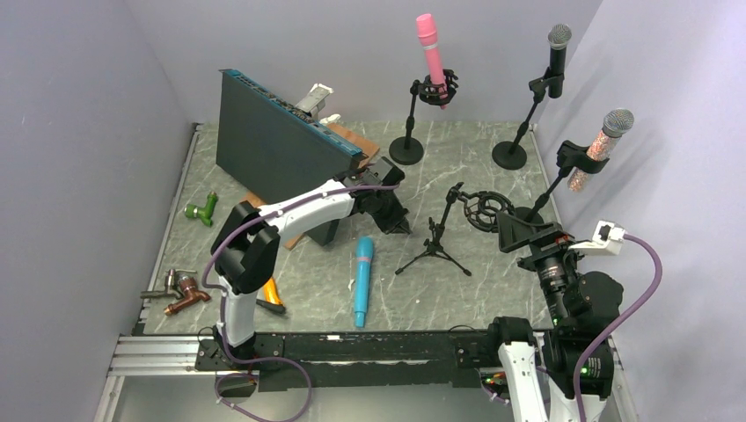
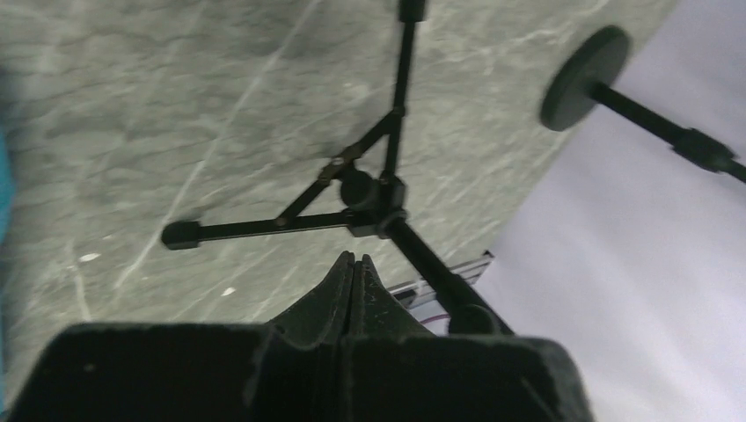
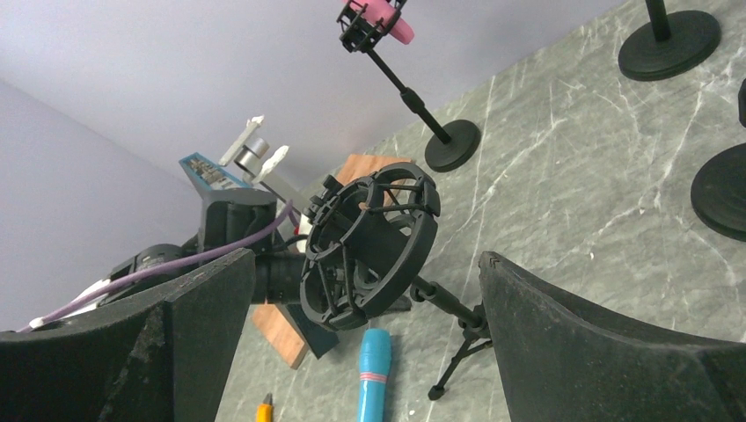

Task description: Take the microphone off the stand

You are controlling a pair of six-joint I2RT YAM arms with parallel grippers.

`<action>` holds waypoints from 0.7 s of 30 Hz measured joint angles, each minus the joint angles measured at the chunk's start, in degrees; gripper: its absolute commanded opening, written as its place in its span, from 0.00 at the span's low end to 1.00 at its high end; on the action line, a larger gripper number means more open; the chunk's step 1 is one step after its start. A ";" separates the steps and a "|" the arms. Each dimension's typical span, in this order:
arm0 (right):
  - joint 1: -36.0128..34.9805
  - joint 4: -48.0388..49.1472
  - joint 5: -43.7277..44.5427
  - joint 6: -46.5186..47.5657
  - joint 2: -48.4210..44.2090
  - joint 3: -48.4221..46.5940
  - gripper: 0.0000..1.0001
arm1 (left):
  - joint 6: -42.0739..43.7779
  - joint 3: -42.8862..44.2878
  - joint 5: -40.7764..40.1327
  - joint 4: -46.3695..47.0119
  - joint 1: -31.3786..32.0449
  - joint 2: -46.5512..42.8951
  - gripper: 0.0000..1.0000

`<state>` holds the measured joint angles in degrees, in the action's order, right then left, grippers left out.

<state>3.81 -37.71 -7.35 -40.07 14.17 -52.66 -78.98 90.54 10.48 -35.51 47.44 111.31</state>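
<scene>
A blue microphone (image 1: 362,281) lies flat on the marble table, near of the left gripper; it also shows in the right wrist view (image 3: 371,378). A small black tripod stand (image 1: 435,251) holds an empty black shock mount (image 1: 481,209). My left gripper (image 1: 396,224) is shut and empty, just left of the tripod; in its wrist view the gripper (image 2: 354,262) points at the tripod legs (image 2: 378,198). My right gripper (image 1: 513,230) is open and empty, right of the mount. In the right wrist view the mount (image 3: 369,251) sits between the spread fingers (image 3: 563,334).
At the back stand a pink microphone (image 1: 431,53), a black microphone (image 1: 558,53) and a glittery microphone (image 1: 603,145) on round-base stands. A dark panel (image 1: 281,149) stands at back left. A green fitting (image 1: 202,209), a copper fitting (image 1: 180,294) and an orange tool (image 1: 271,294) lie at left.
</scene>
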 measured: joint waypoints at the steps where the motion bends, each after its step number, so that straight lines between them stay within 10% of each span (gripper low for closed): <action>1: 0.00 0.00 0.02 0.00 -0.22 0.02 1.00 | 0.46 0.00 -0.09 -0.48 0.00 0.00 0.00; 4: 0.00 -0.02 0.04 0.04 -0.68 0.02 1.00 | 2.91 -0.57 -0.55 1.25 0.02 -0.55 0.09; 8: 0.00 -0.50 0.74 0.57 -0.68 0.02 1.00 | 6.82 -6.95 -1.11 8.72 0.02 -5.07 0.54; 21: 0.00 -1.29 1.46 1.09 -0.81 0.02 1.00 | 18.99 -31.71 2.84 50.18 0.57 -19.82 0.49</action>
<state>3.81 -39.00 -5.89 -38.98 13.37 -52.64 -59.99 58.83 13.32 14.68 48.01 91.48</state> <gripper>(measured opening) 0.997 0.542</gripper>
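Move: The tripod stand's pole is roughly 12 cm to the left hand's right, level with it fore and aft, its middle some 5 cm higher. The round mount on it is about 19 cm right, 5 cm back and 20 cm up. The blue microphone lies some 6 cm left, 8 cm back and 11 cm down; the black console's right end is about 13 cm left, 5 cm ahead and 5 cm higher. For the waiting right hand, the stand is about 10 cm ahead, 13 cm left and 18 cm lower. Back by about 3 cm and a little left first, beside the tripod stand's pole, the left hand opens its shut fingers to just over half; then it climbs sharply to about 8 cm above its start, coming forward and right again. The wrist meanwhile tips up some 45 degrees, so the fingers swing from steeply down to pointing more forward and right. The arm passes close against the black console. ##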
